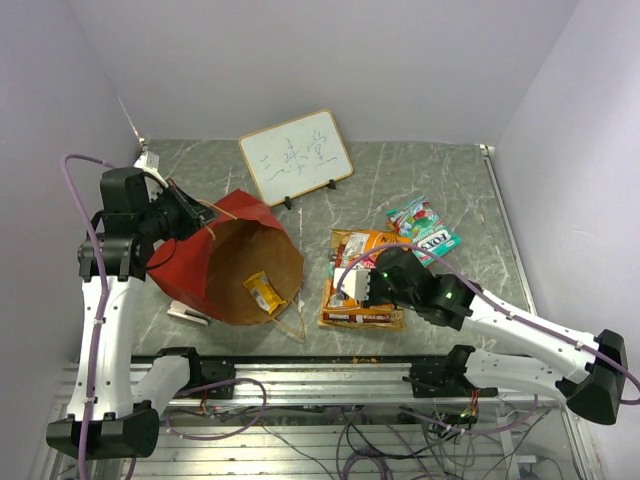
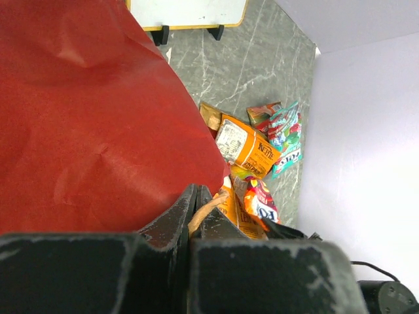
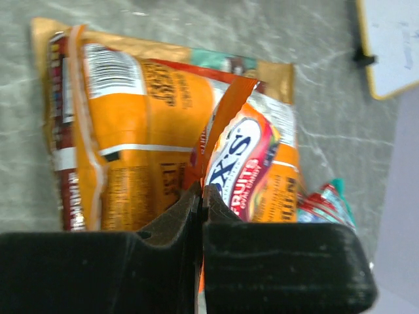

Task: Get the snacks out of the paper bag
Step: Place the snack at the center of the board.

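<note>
The red paper bag (image 1: 190,270) lies tipped on its side, its brown mouth facing the arms, with one yellow-orange snack packet (image 1: 263,292) inside. My left gripper (image 1: 186,215) is shut on the bag's brown handle cord (image 2: 208,210) at the upper rim, and red paper (image 2: 85,118) fills the left part of the left wrist view. A pile of orange snacks (image 1: 362,262) lies on the table right of the bag, with teal packets (image 1: 425,228) beyond it. My right gripper (image 3: 201,193) is shut on the edge of an orange-red FOX'S packet (image 3: 243,157) over that pile (image 3: 124,137).
A white framed writing board (image 1: 296,155) stands at the back, behind the bag. A loose bag handle (image 1: 292,326) and a small white item (image 1: 186,313) lie by the bag's near side. Metal rails (image 1: 330,370) and cables run along the near edge. Walls close in on three sides.
</note>
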`<control>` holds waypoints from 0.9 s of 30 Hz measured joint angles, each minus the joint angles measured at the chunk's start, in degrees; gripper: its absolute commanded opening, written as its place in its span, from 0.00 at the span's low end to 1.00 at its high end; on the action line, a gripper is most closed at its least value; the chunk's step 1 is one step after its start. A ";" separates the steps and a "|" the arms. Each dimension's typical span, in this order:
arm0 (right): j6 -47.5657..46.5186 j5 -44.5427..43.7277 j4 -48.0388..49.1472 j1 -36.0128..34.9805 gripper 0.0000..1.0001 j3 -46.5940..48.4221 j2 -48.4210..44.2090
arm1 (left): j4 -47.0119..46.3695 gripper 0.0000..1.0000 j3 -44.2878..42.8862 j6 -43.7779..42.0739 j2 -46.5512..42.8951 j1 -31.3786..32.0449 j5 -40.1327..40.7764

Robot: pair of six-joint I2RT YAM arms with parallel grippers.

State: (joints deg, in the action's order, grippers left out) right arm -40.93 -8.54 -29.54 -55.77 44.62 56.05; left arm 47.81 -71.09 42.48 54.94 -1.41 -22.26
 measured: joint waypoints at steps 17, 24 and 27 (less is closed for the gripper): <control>1.05 10.73 -2.23 -0.87 0.15 -8.74 0.87 | -0.09 0.07 0.46 0.09 0.15 0.00 -0.02; 1.51 10.75 -3.23 -0.92 0.41 -7.23 1.22 | -0.66 0.07 2.08 0.94 -0.09 0.00 -0.46; 1.53 11.15 -4.17 -0.92 0.51 -4.81 1.49 | -0.81 0.07 3.02 0.98 -0.31 0.00 -1.18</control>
State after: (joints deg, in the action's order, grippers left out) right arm -39.40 2.61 -33.71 -56.69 39.81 57.54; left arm 47.00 -68.07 43.46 54.63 -1.41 -23.44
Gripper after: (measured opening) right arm 0.423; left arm 0.075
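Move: The right hand holds the orange Foxs snack by its edge; the snack pile it goes to has its middle about 12 cm below the hand, nearly straight beneath it. The teal snack lies roughly 11 cm ahead and 13 cm to the right of the hand. The yellow snack in the paper bag lies some 22 cm to its left and 3 cm back. From the left hand the pile is some 28 cm right, 6 cm back and 28 cm down. Lower the right gripper about 7 cm while drawing it back some 5 cm over the near part of the snack pile, tipping the fingers about 15 degrees further down. Stop there, open the fingers to nearly half to let go of the Foxs snack, and start to rise by 2 cm. Keep the left gripper shut on the paper bag's handle, letting it sink slightly at the end. ##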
